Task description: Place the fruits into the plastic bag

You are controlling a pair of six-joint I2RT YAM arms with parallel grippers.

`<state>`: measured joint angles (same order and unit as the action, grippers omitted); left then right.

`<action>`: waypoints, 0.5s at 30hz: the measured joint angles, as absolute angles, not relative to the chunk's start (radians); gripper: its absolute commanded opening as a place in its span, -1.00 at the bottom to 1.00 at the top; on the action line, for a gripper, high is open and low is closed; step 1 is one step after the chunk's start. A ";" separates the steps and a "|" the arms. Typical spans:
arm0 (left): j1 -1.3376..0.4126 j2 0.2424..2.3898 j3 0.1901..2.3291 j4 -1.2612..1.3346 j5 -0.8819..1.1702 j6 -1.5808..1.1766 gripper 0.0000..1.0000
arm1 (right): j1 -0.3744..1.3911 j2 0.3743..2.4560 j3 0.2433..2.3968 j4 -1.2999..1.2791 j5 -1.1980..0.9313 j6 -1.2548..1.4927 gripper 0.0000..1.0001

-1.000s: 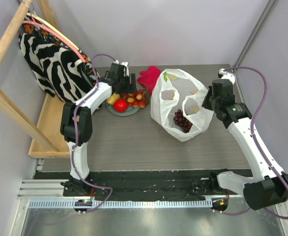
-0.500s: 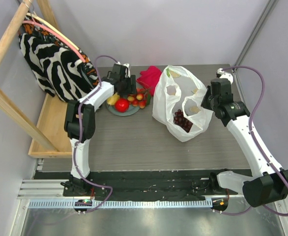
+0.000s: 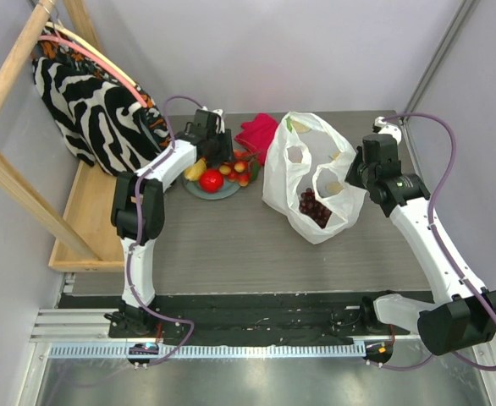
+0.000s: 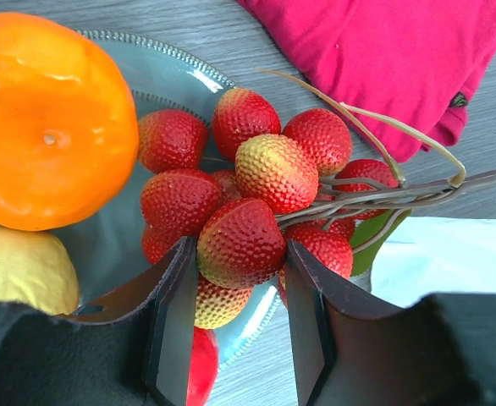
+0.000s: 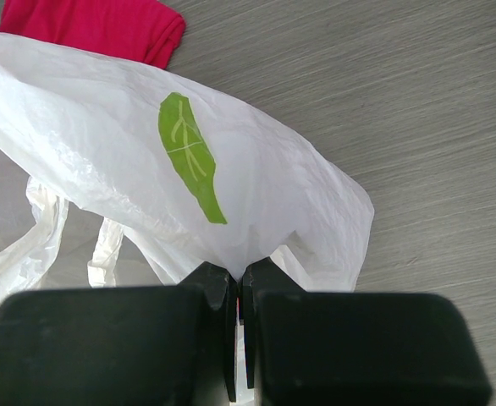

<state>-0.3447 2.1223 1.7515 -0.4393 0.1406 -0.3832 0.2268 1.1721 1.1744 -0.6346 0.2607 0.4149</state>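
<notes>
On the grey-green plate (image 4: 159, 85) lie an orange (image 4: 49, 127), a yellow fruit (image 4: 19, 271), a red apple (image 3: 212, 179) and a cluster of small red-yellow fruits (image 4: 265, 173) on a stem. My left gripper (image 4: 235, 321) stands over the plate, its jaws pressed against both sides of one fruit of that cluster. To the right is the white plastic bag (image 3: 311, 173) with leaf prints, and a dark grape bunch (image 3: 314, 207) shows through it. My right gripper (image 5: 238, 279) is shut on the bag's edge (image 5: 231, 245) and holds it up.
A crimson cloth (image 3: 256, 133) lies behind the plate, close to the bag. A zebra-striped fabric bag (image 3: 87, 106) hangs on the wooden frame (image 3: 11, 169) at the left. A wooden tray (image 3: 83, 220) sits beside the table's left edge.
My left jaws have narrowed onto a fruit of the cluster, and the left wrist has settled over the plate. The bag's mouth has stayed at about the same height in the right gripper.
</notes>
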 measured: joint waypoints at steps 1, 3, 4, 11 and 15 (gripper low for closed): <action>-0.345 2.122 1.751 -0.439 0.144 -0.387 -1.00 | 0.227 1.172 1.174 -0.634 0.261 0.416 -0.98; -0.345 2.115 1.737 -0.427 0.153 -0.403 -1.00 | 0.227 1.172 1.174 -0.633 0.260 0.418 -0.98; -0.345 2.107 1.724 -0.419 0.158 -0.413 -1.00 | 0.227 1.172 1.174 -0.633 0.260 0.418 -0.98; -0.345 2.000 1.618 -0.356 0.178 -0.488 -1.00 | 0.227 1.172 1.174 -0.631 0.260 0.419 -0.98; -0.345 1.932 1.574 -0.310 0.181 -0.527 -1.00 | 0.227 1.172 1.174 -0.630 0.260 0.419 -0.98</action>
<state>-0.3447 1.9316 1.5742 -0.3099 0.1814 -0.5266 0.2268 1.1717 1.1744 -0.6300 0.2604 0.4187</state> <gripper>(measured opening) 0.450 0.030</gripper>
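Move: The left gripper already grips one fruit of the red cluster on the plate. Its goal, the plastic bag, has its middle about 20 cm to its right, 2 cm nearer the base and slightly higher. The tomato lies 4 cm back and 5 cm left, the orange 4 cm ahead and 5 cm left, the pink cloth 6 cm ahead and 9 cm right, all slightly lower. From the right gripper, the bag's middle is some 8 cm left, straight level with it ahead, and 10 cm below. Lift the left gripper about 5 cm, slowly at first and then faster, easing back some 2 cm towards the base as it leaves the plate and rolling the wrist roughly 10 degrees so its left side dips. Keep the fingers pinched on the red fruit. Hold the right gripper still, shut on the bag's rim. ##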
